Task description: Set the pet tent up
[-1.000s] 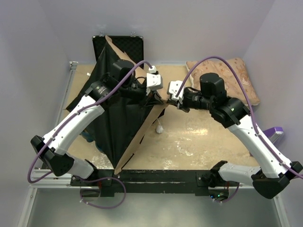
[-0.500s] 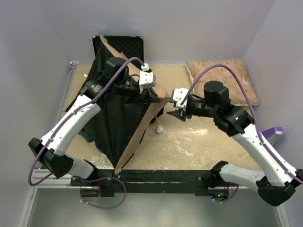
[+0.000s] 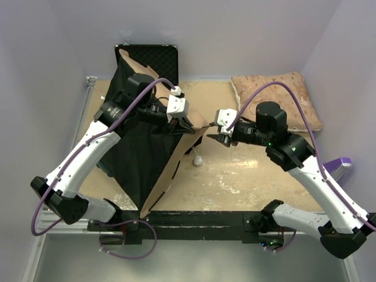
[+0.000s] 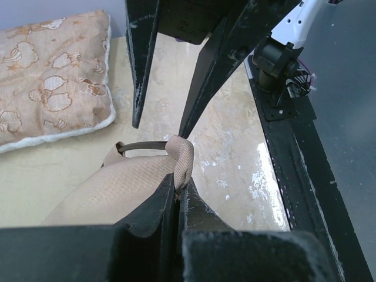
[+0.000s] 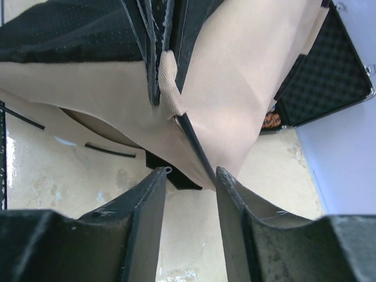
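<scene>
The pet tent [image 3: 144, 155] lies half collapsed on the left of the table, black lining up, with a tan edge running toward the near rail. Its white pom-pom [image 3: 198, 160] rests on the table. My left gripper [image 3: 187, 124] is shut on a tan fabric loop [image 4: 182, 155] at the tent's corner and holds it above the table. My right gripper [image 3: 218, 137] stands open just right of that corner; the tan canvas [image 5: 235, 88] and a thin black pole [image 5: 194, 141] reach to its fingertips [image 5: 157, 176], with nothing pinched. In the right wrist view the left fingers [image 5: 154, 53] clamp the loop.
A beige patterned pillow [image 3: 282, 97] lies at the back right. An open black foam-lined case [image 3: 154, 59] stands behind the tent. A purple object [image 3: 342, 164] sits at the right edge. The black base rail [image 3: 200, 220] runs along the near edge.
My right gripper has opened and let go of the tent corner. My left gripper has pulled the corner leftward.
</scene>
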You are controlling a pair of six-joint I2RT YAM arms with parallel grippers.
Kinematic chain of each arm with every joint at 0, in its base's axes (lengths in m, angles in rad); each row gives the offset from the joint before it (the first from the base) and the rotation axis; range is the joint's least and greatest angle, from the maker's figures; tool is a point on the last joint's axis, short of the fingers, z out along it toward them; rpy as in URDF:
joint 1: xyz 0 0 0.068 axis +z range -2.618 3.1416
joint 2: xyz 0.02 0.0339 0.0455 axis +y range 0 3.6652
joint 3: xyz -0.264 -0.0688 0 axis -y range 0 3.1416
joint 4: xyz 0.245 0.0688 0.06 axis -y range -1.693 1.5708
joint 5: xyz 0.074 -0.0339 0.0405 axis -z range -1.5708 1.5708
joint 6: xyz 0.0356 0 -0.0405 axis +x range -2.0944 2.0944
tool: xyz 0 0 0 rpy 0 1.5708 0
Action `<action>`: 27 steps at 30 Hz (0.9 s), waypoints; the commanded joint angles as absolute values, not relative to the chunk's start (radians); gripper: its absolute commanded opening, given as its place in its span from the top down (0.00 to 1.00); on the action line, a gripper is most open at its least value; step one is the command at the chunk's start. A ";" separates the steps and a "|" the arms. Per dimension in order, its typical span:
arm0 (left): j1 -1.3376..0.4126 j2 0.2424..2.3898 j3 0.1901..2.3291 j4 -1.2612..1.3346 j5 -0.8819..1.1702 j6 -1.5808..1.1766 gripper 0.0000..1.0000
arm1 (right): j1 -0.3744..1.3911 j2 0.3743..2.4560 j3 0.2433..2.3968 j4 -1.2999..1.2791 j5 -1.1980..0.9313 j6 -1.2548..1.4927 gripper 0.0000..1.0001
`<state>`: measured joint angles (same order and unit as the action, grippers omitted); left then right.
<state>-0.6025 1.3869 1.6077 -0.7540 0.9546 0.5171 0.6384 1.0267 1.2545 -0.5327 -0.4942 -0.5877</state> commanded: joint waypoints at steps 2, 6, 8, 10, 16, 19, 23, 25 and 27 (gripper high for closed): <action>-0.592 1.362 1.628 -0.790 0.989 0.552 1.00 | 0.634 1.025 1.307 -0.477 -0.571 -0.594 0.55; -0.592 1.359 1.626 -0.784 0.996 0.552 1.00 | 0.635 1.055 1.307 -0.453 -0.597 -0.614 0.59; -0.594 1.361 1.629 -0.784 0.996 0.549 1.00 | 0.634 1.078 1.315 -0.448 -0.613 -0.618 0.67; -0.594 1.358 1.626 -0.781 0.991 0.543 1.00 | 0.635 1.098 1.324 -0.452 -0.626 -0.624 0.76; -0.597 1.371 1.621 -0.761 0.947 0.500 1.00 | 0.637 1.123 1.335 -0.451 -0.655 -0.630 1.00; -0.606 1.390 1.624 -0.765 0.922 0.480 1.00 | 0.637 1.141 1.351 -0.472 -0.652 -0.629 1.00; -0.626 1.413 1.638 -0.781 0.896 0.468 1.00 | 0.643 1.166 1.361 -0.529 -0.632 -0.667 1.00; -0.627 1.414 1.657 -0.779 0.897 0.451 1.00 | 0.646 1.170 1.353 -0.552 -0.601 -0.684 1.00; -0.626 1.416 1.673 -0.779 0.894 0.439 1.00 | 0.647 1.170 1.342 -0.572 -0.586 -0.706 1.00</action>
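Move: The bare black tent pole, where it comes out of the tan sleeve, lies about 3 cm to the left of my open right fingers, 1 cm ahead and level. The sleeve's mouth is some 4 cm left and 2 cm ahead. The white ball sits roughly 5 cm left, 8 cm back and well below. From my left hand, which already pinches the sleeve, that bit of pole is about 4 cm to the right, level and straight across. I slide my open right hand along the pole towards the sleeve mouth, about 3 cm left and a little forward, hopping up some 1.5 cm and settling down again, turning slightly counter-clockwise. Near the sleeve I shut the right fingers and pinch the pole. My left hand stays put, keeping its pinch on the sleeve. ##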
